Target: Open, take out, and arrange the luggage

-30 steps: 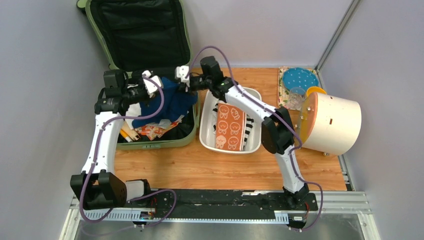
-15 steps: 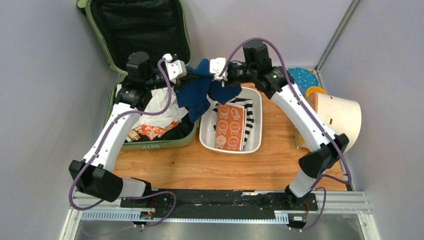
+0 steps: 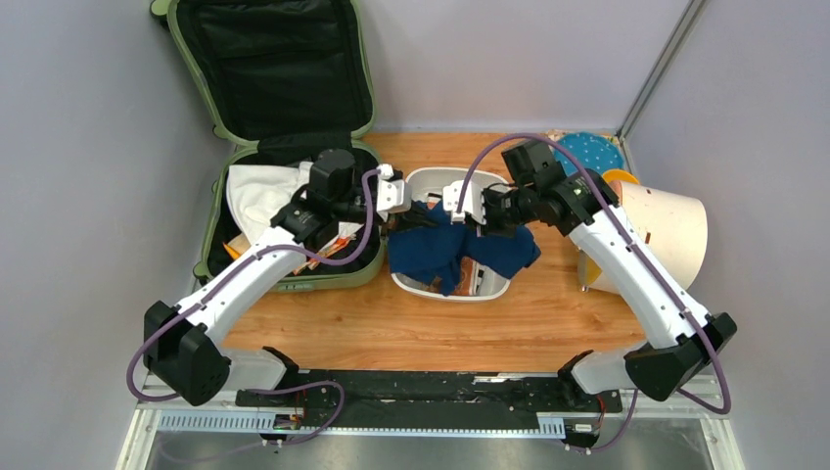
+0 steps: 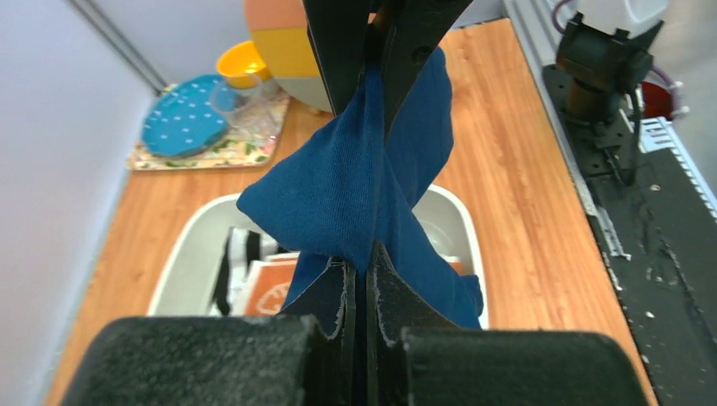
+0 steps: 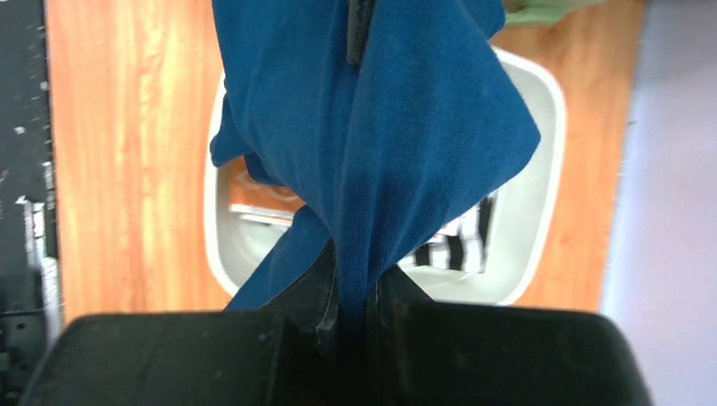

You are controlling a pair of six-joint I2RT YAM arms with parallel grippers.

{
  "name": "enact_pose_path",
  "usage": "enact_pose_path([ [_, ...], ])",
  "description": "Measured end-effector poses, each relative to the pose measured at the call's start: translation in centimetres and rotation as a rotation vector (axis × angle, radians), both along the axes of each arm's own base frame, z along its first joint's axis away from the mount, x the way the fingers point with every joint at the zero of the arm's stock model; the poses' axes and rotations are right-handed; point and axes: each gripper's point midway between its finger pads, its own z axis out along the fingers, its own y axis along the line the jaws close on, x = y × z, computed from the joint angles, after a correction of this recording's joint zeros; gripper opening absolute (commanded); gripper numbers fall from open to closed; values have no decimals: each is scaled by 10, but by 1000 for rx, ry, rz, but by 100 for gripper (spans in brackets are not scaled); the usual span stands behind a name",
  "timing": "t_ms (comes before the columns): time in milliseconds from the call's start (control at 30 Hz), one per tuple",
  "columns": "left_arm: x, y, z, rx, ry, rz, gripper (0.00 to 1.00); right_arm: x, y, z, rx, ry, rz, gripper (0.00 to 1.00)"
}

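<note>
The luggage (image 3: 294,281), a sage-green suitcase, lies open at the back left with its black-lined lid (image 3: 269,59) standing up. A white cloth (image 3: 256,186) shows inside it. A blue cloth (image 3: 440,250) hangs over the white tub (image 3: 496,290), stretched between both grippers. My left gripper (image 3: 406,211) is shut on its left end and my right gripper (image 3: 468,211) is shut on its right end. In the left wrist view the blue cloth (image 4: 355,186) runs out of my left gripper (image 4: 370,266). The right wrist view shows the blue cloth (image 5: 397,127) pinched in my right gripper (image 5: 353,271).
An orange patterned cloth (image 4: 270,288) and a striped cloth (image 5: 461,245) lie in the tub under the blue one. A cream cylinder with an orange end (image 3: 656,240) lies at the right. A blue dotted plate (image 3: 587,152) and a yellow bowl (image 3: 617,178) sit behind it.
Both grippers have lifted the blue cloth out of the suitcase, carried it right and toward the near side, and now hold it over the white tub.
</note>
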Motion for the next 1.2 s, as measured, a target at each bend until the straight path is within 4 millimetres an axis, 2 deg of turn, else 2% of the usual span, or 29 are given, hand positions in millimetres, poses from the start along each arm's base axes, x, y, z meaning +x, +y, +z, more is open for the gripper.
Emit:
enact_pose_path([
  [67,-8,-3,-14,16,28,-20,0,-12,-4,-16,-16,53,2,0],
  [167,-12,-2,-31,41,62,-24,0,-17,-4,-33,-33,105,3,0],
  [267,-9,-2,-41,59,74,-12,0,-15,-3,-42,-39,128,3,0],
  [333,-2,-2,-48,75,77,14,0,-7,-3,-50,-41,148,-8,0],
  [400,10,-2,-58,96,83,58,0,9,-2,-61,-52,192,-35,0],
  [500,38,-1,-84,144,121,159,0,44,2,-82,-64,282,-97,1],
  [667,83,1,-126,199,197,319,0,102,10,-124,-71,405,-175,14],
  [767,103,1,-150,226,255,395,0,122,12,-144,-88,438,-195,33],
  [800,109,2,-159,238,281,421,0,128,13,-149,-92,443,-202,45],
  [833,115,5,-169,251,314,449,2,135,12,-154,-98,447,-210,50],
  [867,121,8,-180,265,346,479,11,143,11,-158,-100,444,-221,54],
  [900,127,12,-190,278,375,503,15,149,8,-162,-105,445,-233,59],
  [967,143,20,-210,302,441,557,29,157,0,-168,-114,448,-259,63],
  [1033,158,28,-221,321,500,597,34,162,-7,-171,-124,448,-280,66],
  [1067,163,29,-220,318,535,598,47,164,-10,-172,-128,447,-290,66],
  [1100,168,29,-215,313,550,601,54,165,-13,-172,-130,445,-300,69],
  [1133,171,30,-206,301,568,598,65,167,-16,-171,-130,442,-311,70],
  [1200,177,33,-184,266,577,589,75,171,-18,-168,-122,439,-333,79],
])
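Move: Between both grippers hangs the blue garment, bound for the white tub, whose middle lies about 11 cm ahead, 8 cm to the right and 26 cm below the left hand, and some 11 cm ahead, 4 cm left and 23 cm below the right. In the tub the orange book sits roughly 5 cm ahead of the right hand and 4 cm left. The open suitcase is about 14 cm ahead and 29 cm left of the left hand; the blue plate stands 29 cm ahead and 30 cm right of the right hand. Lowering the blue garment into the white tub, both hands first sink with a slight draw back, then sweep forward and down together to its far part, about 17 cm forward and 17–20 cm down. The right fingers open first and the left ones late, letting go of the cloth; the left wrist swings counter-clockwise and tips down, the right tips down and turns a little clockwise. The left hand finally lifts about 3 cm. ##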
